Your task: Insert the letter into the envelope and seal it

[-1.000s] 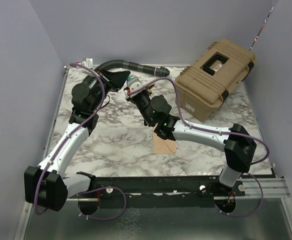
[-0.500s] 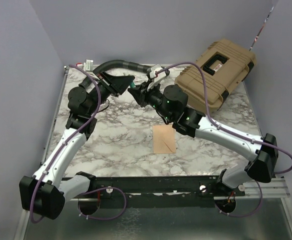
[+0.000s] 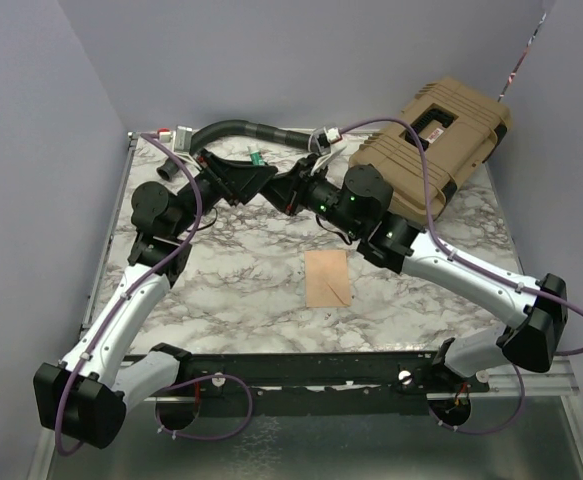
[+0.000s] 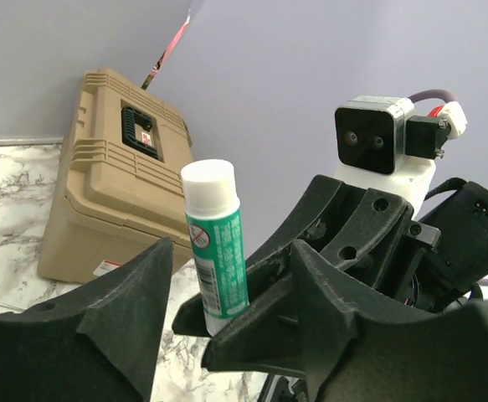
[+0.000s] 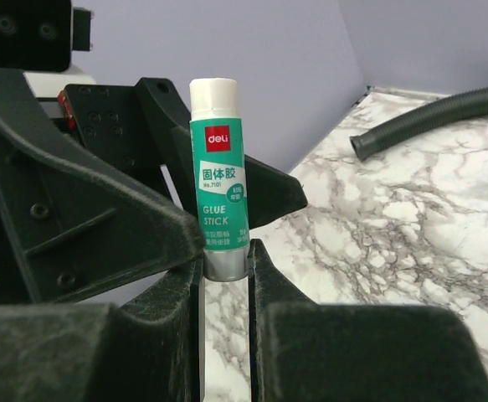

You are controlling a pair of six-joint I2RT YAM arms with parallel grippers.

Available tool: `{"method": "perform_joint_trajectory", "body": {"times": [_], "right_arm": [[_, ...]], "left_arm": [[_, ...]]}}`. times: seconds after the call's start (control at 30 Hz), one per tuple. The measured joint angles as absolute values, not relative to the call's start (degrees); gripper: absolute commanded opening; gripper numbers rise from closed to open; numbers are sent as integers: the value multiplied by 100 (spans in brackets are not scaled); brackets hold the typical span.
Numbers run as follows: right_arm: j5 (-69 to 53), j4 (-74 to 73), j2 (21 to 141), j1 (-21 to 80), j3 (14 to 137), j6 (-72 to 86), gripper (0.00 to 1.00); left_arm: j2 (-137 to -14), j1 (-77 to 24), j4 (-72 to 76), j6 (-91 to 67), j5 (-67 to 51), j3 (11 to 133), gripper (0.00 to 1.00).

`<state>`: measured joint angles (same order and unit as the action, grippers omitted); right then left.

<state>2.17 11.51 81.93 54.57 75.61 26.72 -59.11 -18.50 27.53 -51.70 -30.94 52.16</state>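
The peach-tan envelope (image 3: 328,278) lies flat on the marble table (image 3: 231,290), with neither gripper near it. The letter is out of view. Above the back of the table the two grippers meet. My right gripper (image 5: 225,255) is shut on the silver base of a green glue stick (image 5: 218,184) with a white cap, which stands upright. My left gripper (image 4: 231,260) is open, with one finger on each side of the glue stick (image 4: 214,251) and of the right gripper's fingers (image 4: 310,251), touching neither. In the top view the left gripper (image 3: 251,180) faces the right gripper (image 3: 281,190).
A tan hard case (image 3: 431,140) stands at the back right, close to the right arm's wrist. A black corrugated hose (image 3: 251,128) curves along the back edge behind the grippers. Lilac walls close in the left and the back.
The left gripper's jaws have opened off the glue stick. The right arm has moved off the envelope, now fully in view.
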Motion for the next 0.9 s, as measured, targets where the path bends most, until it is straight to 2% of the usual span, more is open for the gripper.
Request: {"method": "perform_joint_trajectory", "body": {"times": [0.13,0.33,0.37,0.4,0.43,0.53,0.57,0.6,0.7,0.9], "right_arm": [[-119,1146,8117,5433,7465,2709,1],[-355,1122,8023,5430,7341,2696,1],[-377,1131,8023,5430,7328,2687,1],[-399,1166,8020,5430,7297,2689,1],[-429,1199,8016,5430,7266,2689,7],[-526,1253,8007,5430,7170,2641,46],[-545,1280,7999,5430,7122,2615,55],[-554,1293,7970,5430,7063,2582,61],[-611,1275,7708,5430,6805,2408,67],[-801,829,6814,5430,6488,1977,68]], "left_arm": [[-5898,-1850,2749,-5118,-3105,5186,39],[-5758,-1883,2766,-5116,-3105,5076,2],[-5721,-1887,2773,-5135,-3105,5039,0],[-5680,-1887,2786,-5122,-3103,4993,0],[-5662,-1887,2792,-5122,-3100,4967,0],[-5572,-1887,2803,-5000,-3079,4823,0],[-5542,-1890,2799,-4976,-3076,4777,0],[-5522,-1890,2792,-4912,-3061,4742,0],[-5472,-1876,2729,-4550,-3059,4689,0],[-5227,-1876,2639,-3544,-3428,4692,0]]}}
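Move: The glue stick stands upright in the right fingers, gripped near its base, so its middle lies about 4 cm above the right hand. The left hand's open fingers straddle it, its middle about 1 cm ahead, 1 cm right and 2 cm above. From the left hand, the envelope lies roughly 5 cm back, 12 cm right and 38 cm below; the tan case is some 20 cm forward, 37 cm right and 28 cm down. The left fingers close on the glue stick's green body while the right still holds the base; then the right fingers open and let go, drawing back towards the base and off to the right, about 6 cm back and 4 cm right in all. The left keeps its grip, easing 2 to 3 cm back and about 2 cm down, and late on rolls some 15 degrees about its finger line. ##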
